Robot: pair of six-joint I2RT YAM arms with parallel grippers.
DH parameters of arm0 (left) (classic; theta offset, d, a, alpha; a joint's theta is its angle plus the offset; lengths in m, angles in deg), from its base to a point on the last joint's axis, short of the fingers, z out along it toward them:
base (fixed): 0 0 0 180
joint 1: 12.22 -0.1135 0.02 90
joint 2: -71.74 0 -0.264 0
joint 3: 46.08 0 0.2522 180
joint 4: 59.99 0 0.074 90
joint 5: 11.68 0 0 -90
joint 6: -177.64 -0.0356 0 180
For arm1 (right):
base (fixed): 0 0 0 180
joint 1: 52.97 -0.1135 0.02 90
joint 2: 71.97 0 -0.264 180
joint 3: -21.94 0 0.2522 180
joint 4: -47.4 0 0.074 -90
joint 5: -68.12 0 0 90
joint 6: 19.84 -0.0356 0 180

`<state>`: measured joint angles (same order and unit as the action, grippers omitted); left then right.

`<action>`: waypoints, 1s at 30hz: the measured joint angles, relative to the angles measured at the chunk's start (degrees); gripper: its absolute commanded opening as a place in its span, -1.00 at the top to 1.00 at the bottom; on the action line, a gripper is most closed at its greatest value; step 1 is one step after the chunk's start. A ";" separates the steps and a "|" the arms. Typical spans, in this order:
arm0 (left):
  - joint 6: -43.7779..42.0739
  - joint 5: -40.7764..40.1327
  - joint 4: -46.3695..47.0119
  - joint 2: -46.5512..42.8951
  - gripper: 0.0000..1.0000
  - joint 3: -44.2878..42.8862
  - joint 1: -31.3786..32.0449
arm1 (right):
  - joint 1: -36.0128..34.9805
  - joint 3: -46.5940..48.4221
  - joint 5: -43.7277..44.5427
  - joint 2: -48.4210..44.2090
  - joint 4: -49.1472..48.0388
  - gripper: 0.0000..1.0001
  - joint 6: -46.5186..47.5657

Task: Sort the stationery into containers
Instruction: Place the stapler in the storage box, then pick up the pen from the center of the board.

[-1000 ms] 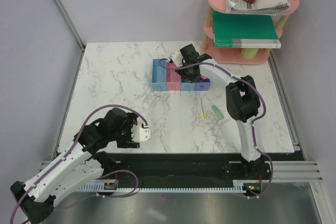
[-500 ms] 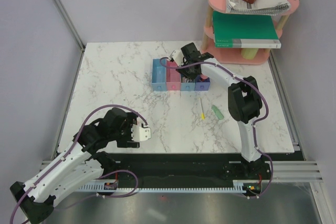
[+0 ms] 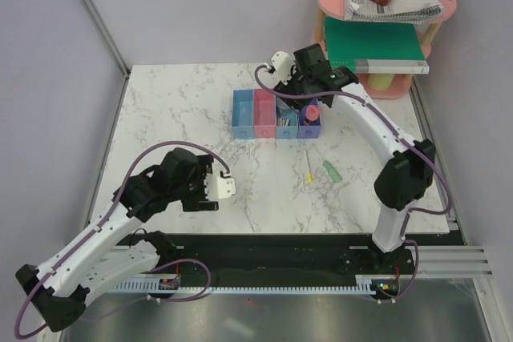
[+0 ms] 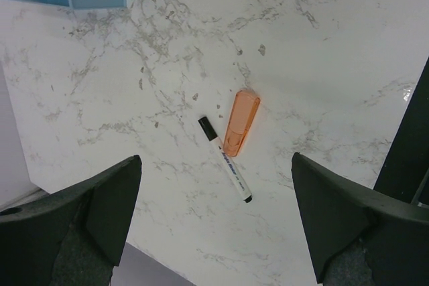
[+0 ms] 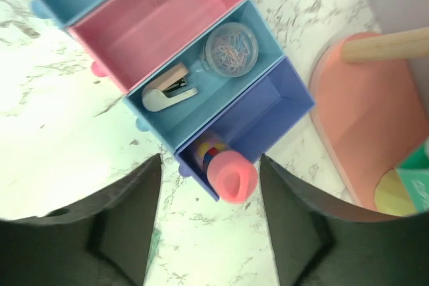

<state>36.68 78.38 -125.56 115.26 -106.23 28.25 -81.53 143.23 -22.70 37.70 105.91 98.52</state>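
Observation:
The containers (image 3: 263, 114) are a joined row of light blue, pink, light blue and dark blue bins. A pink cylinder (image 5: 228, 172) leans in the dark blue bin (image 5: 271, 108), its end sticking up over the rim. The neighbouring light blue bin (image 5: 201, 108) holds a peach stapler (image 5: 169, 89) and a round clear case of clips (image 5: 231, 49). My right gripper (image 5: 211, 232) hovers open above the cylinder (image 3: 313, 110), touching nothing. An orange stick (image 4: 241, 123) and a black-capped pen (image 4: 225, 159) lie on the marble below my open left gripper (image 4: 214, 232). A thin yellow pen (image 3: 309, 167) and a green cap (image 3: 331, 171) lie in front of the bins.
A pink two-tier shelf (image 3: 385, 86) with a green book (image 3: 373, 44) and a folded newspaper (image 3: 397, 2) stands at the back right, close to the right arm. Its pink base (image 5: 348, 105) is beside the dark blue bin. The pink bin (image 5: 161, 18) has nothing in it.
My right gripper has opened, let go of the pink cylinder in the dark blue bin and lifted back towards the shelf. The left arm has reached slightly further forward.

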 measured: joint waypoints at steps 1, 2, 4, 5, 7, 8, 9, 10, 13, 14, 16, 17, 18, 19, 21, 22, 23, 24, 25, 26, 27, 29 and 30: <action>0.13 -0.28 0.02 0.98 -0.99 -1.11 -0.02 | 0.00 -1.09 -0.76 -2.60 0.07 -0.60 -0.09; 0.20 -0.72 -0.13 2.38 -0.99 -2.69 -0.13 | -0.04 -2.78 -1.38 -5.31 -0.11 -0.66 -0.22; 0.52 -1.51 -0.07 4.90 -0.99 -5.73 -0.20 | -0.11 -7.56 -2.71 -11.08 0.13 -0.84 -0.42; 0.81 -1.73 -0.04 5.99 -0.99 -7.04 -0.26 | -0.11 -9.42 -3.21 -13.00 0.52 -0.86 -0.61; 1.73 -2.12 0.13 7.80 -0.99 -8.76 -0.26 | -0.15 -15.21 -4.22 -17.68 0.63 -0.87 -0.94; 2.49 -2.56 0.13 8.55 -0.99 -9.05 -0.26 | -0.13 -18.14 -4.59 -19.56 0.79 -0.87 -1.09; 3.48 -3.04 0.13 9.44 -0.99 -9.20 -0.26 | -0.09 -21.24 -4.81 -21.33 0.85 -0.87 -1.20; 4.46 -3.39 0.09 10.40 -0.99 -9.20 -0.26 | -0.09 -23.71 -4.90 -22.56 1.01 -0.87 -1.36; 6.80 -3.91 0.35 12.26 -0.99 -7.32 -0.33 | -0.04 -32.63 -4.31 -26.08 1.25 -0.88 -1.51; 7.23 -3.91 0.42 12.07 -0.99 -6.05 -0.39 | 0.07 -35.60 -3.89 -26.93 1.03 -0.88 -1.49; 7.89 -3.93 0.46 11.06 -0.99 -3.08 -0.66 | 0.55 -41.35 -3.13 -28.46 0.59 -0.87 -1.38; 8.07 -3.96 0.48 10.67 -0.99 -1.86 -0.79 | 0.96 -43.58 -2.71 -28.79 0.35 -0.87 -1.33; 8.28 -4.02 0.55 10.16 -0.99 -0.31 -0.98 | 1.40 -45.59 -2.27 -28.92 -0.22 -0.87 -1.29; 8.55 -4.07 0.46 9.84 -0.99 1.20 -1.16 | 1.70 -46.90 -1.86 -28.89 -0.57 -0.86 -1.27; 8.94 -4.20 0.44 9.75 -0.99 2.95 -1.40 | 2.69 -49.57 -1.25 -28.41 -1.92 -0.86 -1.25; 9.22 -4.28 0.44 9.77 -0.99 3.54 -1.51 | 3.02 -50.16 -0.94 -28.06 -2.40 -0.85 -1.25; 9.57 -4.31 0.33 9.77 -0.99 3.74 -1.62 | 3.50 -50.62 -0.76 -27.43 -3.13 -0.84 -1.25; 9.88 -4.28 0.42 9.77 -0.99 3.74 -1.79 | 3.85 -50.88 -0.59 -26.60 -4.22 -0.84 -1.27; 10.38 -4.28 0.66 9.75 -0.99 3.72 -1.97 | 4.31 -50.90 -0.46 -26.08 -4.85 -0.84 -1.25; 10.91 -4.24 0.83 9.81 -0.99 3.72 -2.27 | 4.68 -50.97 -0.37 -25.46 -5.75 -0.83 -1.27; 11.41 -4.20 0.98 10.01 -0.99 3.72 -2.64 | 4.98 -51.12 -0.35 -25.00 -6.82 -0.82 -1.25; 12.76 -3.93 1.18 11.06 -0.99 3.58 -3.67 | 5.53 -51.49 -0.22 -23.98 -8.46 -0.81 -1.25; 13.33 -3.91 1.33 11.74 -0.99 3.54 -4.11 | 5.60 -51.63 -0.22 -23.45 -9.01 -0.79 -1.25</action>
<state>50.02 74.47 -124.23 127.00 -102.69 24.14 -75.94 91.60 -22.92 14.24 96.91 97.27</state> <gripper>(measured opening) 0.994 0.909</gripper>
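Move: From the empty right hand, the green highlighter lies some 14 cm back, 12 cm to the right and 19 cm below. The yellow marker is about 12 cm back and 6 cm right; the stapler, already in its box compartment, about 3 cm ahead, not sideways. The purple compartment's middle is 6 cm ahead, 5 cm right. From the left hand, the green highlighter lies roughly 12 cm ahead, 32 cm right and 15 cm below. Right swings back some 15 cm, rightward and down towards the green highlighter, opening wide; left rises, then sinks. ##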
